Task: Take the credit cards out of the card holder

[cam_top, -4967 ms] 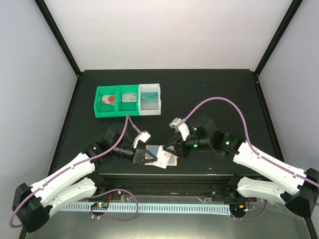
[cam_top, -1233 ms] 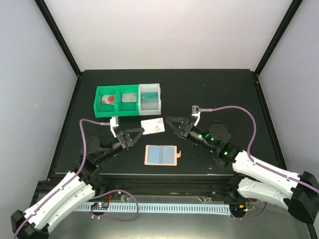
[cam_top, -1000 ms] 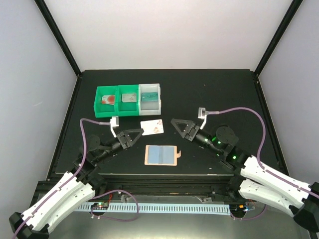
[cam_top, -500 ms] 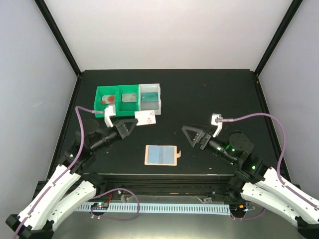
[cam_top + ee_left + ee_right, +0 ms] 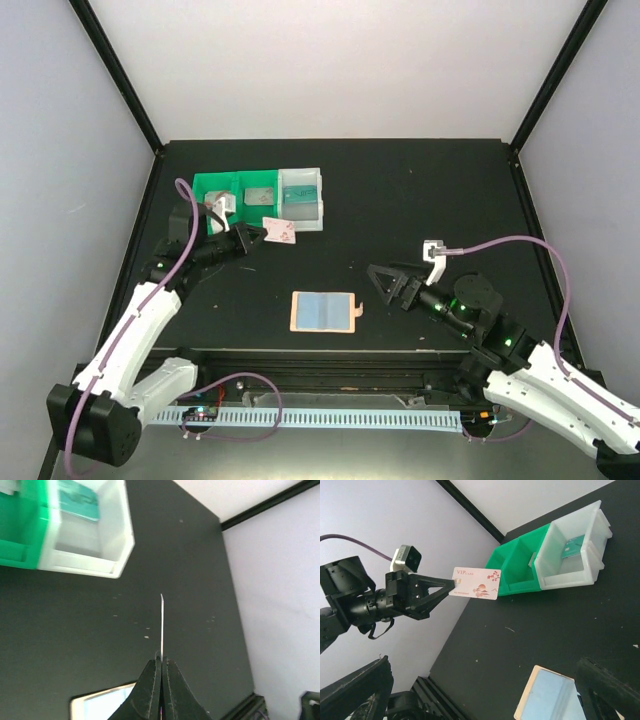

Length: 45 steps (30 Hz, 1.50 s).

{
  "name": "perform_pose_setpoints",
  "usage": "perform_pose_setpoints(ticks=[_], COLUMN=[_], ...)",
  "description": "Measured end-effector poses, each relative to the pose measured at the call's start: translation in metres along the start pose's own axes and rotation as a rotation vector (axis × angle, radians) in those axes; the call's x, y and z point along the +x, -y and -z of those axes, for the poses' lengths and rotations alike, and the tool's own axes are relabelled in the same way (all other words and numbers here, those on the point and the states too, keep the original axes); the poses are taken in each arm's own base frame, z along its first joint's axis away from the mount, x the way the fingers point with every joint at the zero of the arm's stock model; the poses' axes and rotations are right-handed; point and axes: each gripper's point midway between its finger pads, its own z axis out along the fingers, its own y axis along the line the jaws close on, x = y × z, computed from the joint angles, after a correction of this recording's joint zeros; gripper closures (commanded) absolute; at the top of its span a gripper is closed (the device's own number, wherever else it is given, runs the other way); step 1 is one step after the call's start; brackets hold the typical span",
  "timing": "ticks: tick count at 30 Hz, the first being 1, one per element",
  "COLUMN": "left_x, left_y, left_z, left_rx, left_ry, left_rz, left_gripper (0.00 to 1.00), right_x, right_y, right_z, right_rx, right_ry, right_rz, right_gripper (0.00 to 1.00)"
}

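Note:
The card holder lies open and flat near the table's front, its blue-grey inside up; it also shows as a wallet in the right wrist view. My left gripper is shut on a white-pink credit card, held in the air just in front of the bins. In the left wrist view that card is edge-on, pinched at the gripper. My right gripper stands open and empty, to the right of the holder. A teal card lies in the white bin, a grey card in the green one.
A green two-compartment bin and a white bin stand side by side at the back left. The left arm's wrist camera hides part of the green bin's left compartment. Black frame posts rise at the table's back corners.
The right gripper has let go of the card and pulled back to the right, open. The left gripper has carried the card up and left, close to the bins.

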Motion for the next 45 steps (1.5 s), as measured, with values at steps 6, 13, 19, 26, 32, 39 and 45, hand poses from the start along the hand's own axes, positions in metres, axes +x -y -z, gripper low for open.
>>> perform_pose_setpoints(ticks=[6, 13, 19, 26, 32, 39, 45], left_x=[-0.018, -0.065, -0.08, -0.086, -0.121, -0.156, -0.156], left_y=[-0.039, -0.057, -0.091, -0.137, -0.142, -0.149, -0.165], left_z=[0.0, -0.001, -0.026, -0.063, -0.088, -0.116, -0.131], left_rx=[-0.116, -0.213, -0.283, -0.348, -0.337, -0.332, -0.348], left_ry=[-0.009, 0.019, -0.024, -0.092, -0.068, -0.05, -0.081], left_rz=[0.011, -0.038, -0.01, 0.035, 0.012, -0.002, 0.02], left_gripper=[0.98, 0.99, 0.98, 0.98, 0.98, 0.98, 0.98], right_x=[0.005, 0.011, 0.014, 0.012, 0.012, 0.012, 0.01], right_y=[0.005, 0.01, 0.016, 0.019, 0.022, 0.025, 0.026], right_z=[-0.005, -0.012, -0.016, -0.019, -0.021, -0.023, -0.024], right_rx=[0.027, 0.051, 0.078, 0.105, 0.126, 0.151, 0.163], right_ry=[-0.028, -0.061, -0.069, -0.062, -0.065, -0.073, -0.067], right_rz=[0.011, 0.012, 0.012, 0.013, 0.014, 0.016, 0.016], right_gripper=[0.0, 0.0, 0.0, 0.0, 0.0, 0.0, 0.0])
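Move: The left hand already pinches the VIP card. It is bound for the middle green bin, about 22 cm ahead, 7 cm to its left and some 20 cm below. The left green bin is level with that bin and roughly 14 cm farther left. The white bin is just as far out, about 13 cm to the right of the middle one. From the right hand the middle green bin lies some 32 cm ahead, 34 cm to the left and 24 cm below. Forward about 23 cm in one quick sweep, the left arm carries the still-pinched VIP card towards the middle green bin. Early on it also swings some 8 cm left, then runs straight ahead, sinking about 10 cm overall while the wrist rolls and tips down some 20 degrees. The right hand, empty and wide open, sinks about 3 cm and eases slightly forward. ##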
